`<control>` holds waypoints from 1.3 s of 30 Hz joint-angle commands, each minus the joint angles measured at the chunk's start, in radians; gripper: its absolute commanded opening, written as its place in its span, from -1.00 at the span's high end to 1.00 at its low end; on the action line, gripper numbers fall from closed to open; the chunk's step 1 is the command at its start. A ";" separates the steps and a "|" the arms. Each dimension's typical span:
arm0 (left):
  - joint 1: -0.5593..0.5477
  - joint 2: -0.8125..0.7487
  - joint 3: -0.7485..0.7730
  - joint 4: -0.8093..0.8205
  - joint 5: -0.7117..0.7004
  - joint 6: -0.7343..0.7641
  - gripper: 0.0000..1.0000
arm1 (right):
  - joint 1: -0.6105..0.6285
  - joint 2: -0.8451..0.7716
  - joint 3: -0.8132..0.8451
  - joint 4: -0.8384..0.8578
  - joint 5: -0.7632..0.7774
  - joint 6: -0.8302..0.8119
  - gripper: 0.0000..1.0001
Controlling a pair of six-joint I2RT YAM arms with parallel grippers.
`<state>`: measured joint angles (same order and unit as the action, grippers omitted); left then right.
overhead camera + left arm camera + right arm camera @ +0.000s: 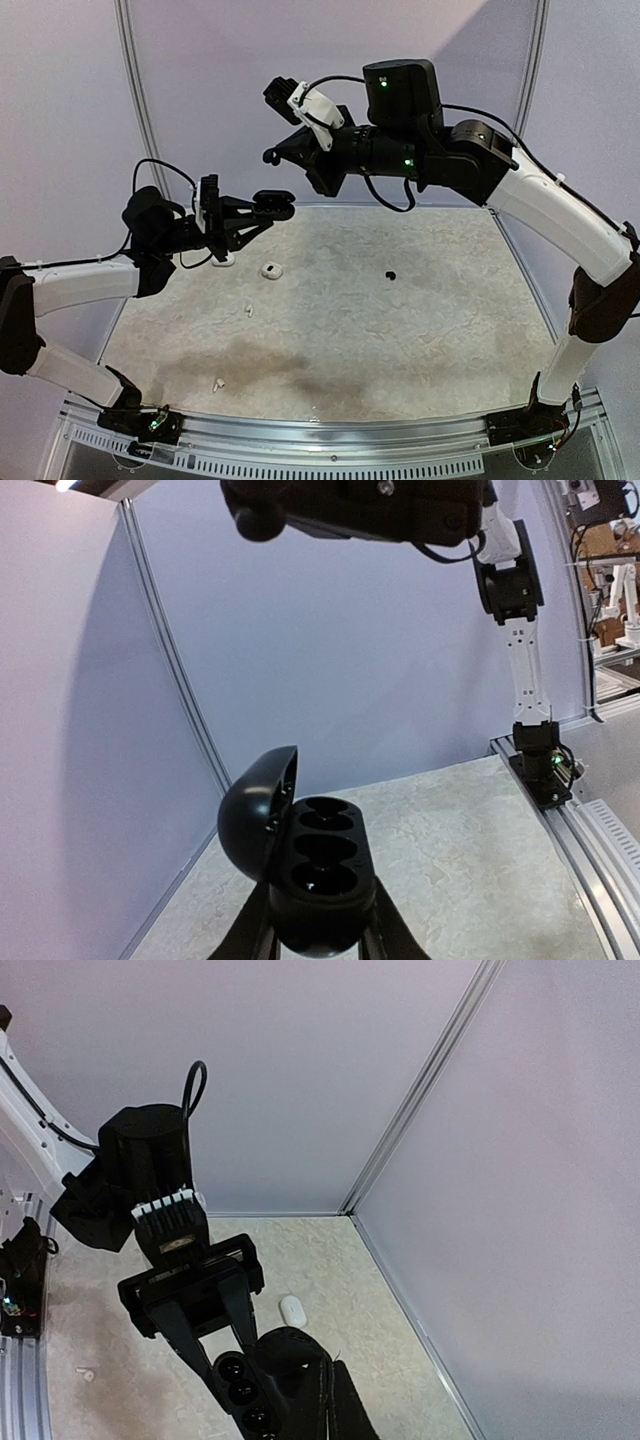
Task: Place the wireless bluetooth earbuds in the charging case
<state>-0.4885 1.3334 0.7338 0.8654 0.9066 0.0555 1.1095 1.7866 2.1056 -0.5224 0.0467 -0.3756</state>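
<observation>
My left gripper [262,210] is shut on a black charging case [275,205] and holds it in the air with the lid open. In the left wrist view the case [325,865] shows empty sockets, with the lid [255,815] standing up on the left. My right gripper [278,153] hangs just above the case, shut on a small round black earbud [269,157], which the left wrist view shows overhead [257,520]. Another black earbud [390,274] lies on the table to the right. White earbuds [248,310] [217,382] lie at the left.
A white case [271,269] sits on the table under the raised black case. Another white thing [222,260] lies beside it, partly hidden by the left arm. Walls enclose the marbled table [400,350].
</observation>
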 commanded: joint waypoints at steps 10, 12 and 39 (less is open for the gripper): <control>-0.035 -0.043 -0.028 0.011 -0.064 -0.016 1.00 | 0.059 -0.054 -0.044 -0.002 0.048 0.055 1.00; -0.038 -0.046 -0.027 0.001 -0.071 -0.010 1.00 | 0.060 -0.055 -0.047 0.005 0.048 0.058 1.00; -0.061 -0.051 -0.062 0.063 0.017 0.060 1.00 | -0.182 -0.060 -0.075 -0.583 0.577 0.899 1.00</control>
<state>-0.5323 1.2785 0.6712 0.8917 0.7971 0.1421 0.9936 1.7412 2.0850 -0.8257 0.5415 0.2256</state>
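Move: The open black charging case, held in the left fingers about 2 cm to the right of that hand's point, lies about 12 cm below the right hand, 1 cm ahead and level sideways. The right fingers already hold a black earbud. From the right hand, the other black earbud lies on the table some 12 cm ahead and 25 cm to the right, and a round white case about 14 cm ahead and 9 cm to the left, both roughly 45 cm below. Still pinching the black earbud clear of the case, the right hand first eases back 2 to 3 cm, then swings away from the case to the right and forward at growing speed, ending about 12 cm right and 9 cm forward of its start and slightly lower. The wrist turns clockwise about 45 degrees and the fingertips swing forward and tip down. The left hand holds the open case nearly still. ##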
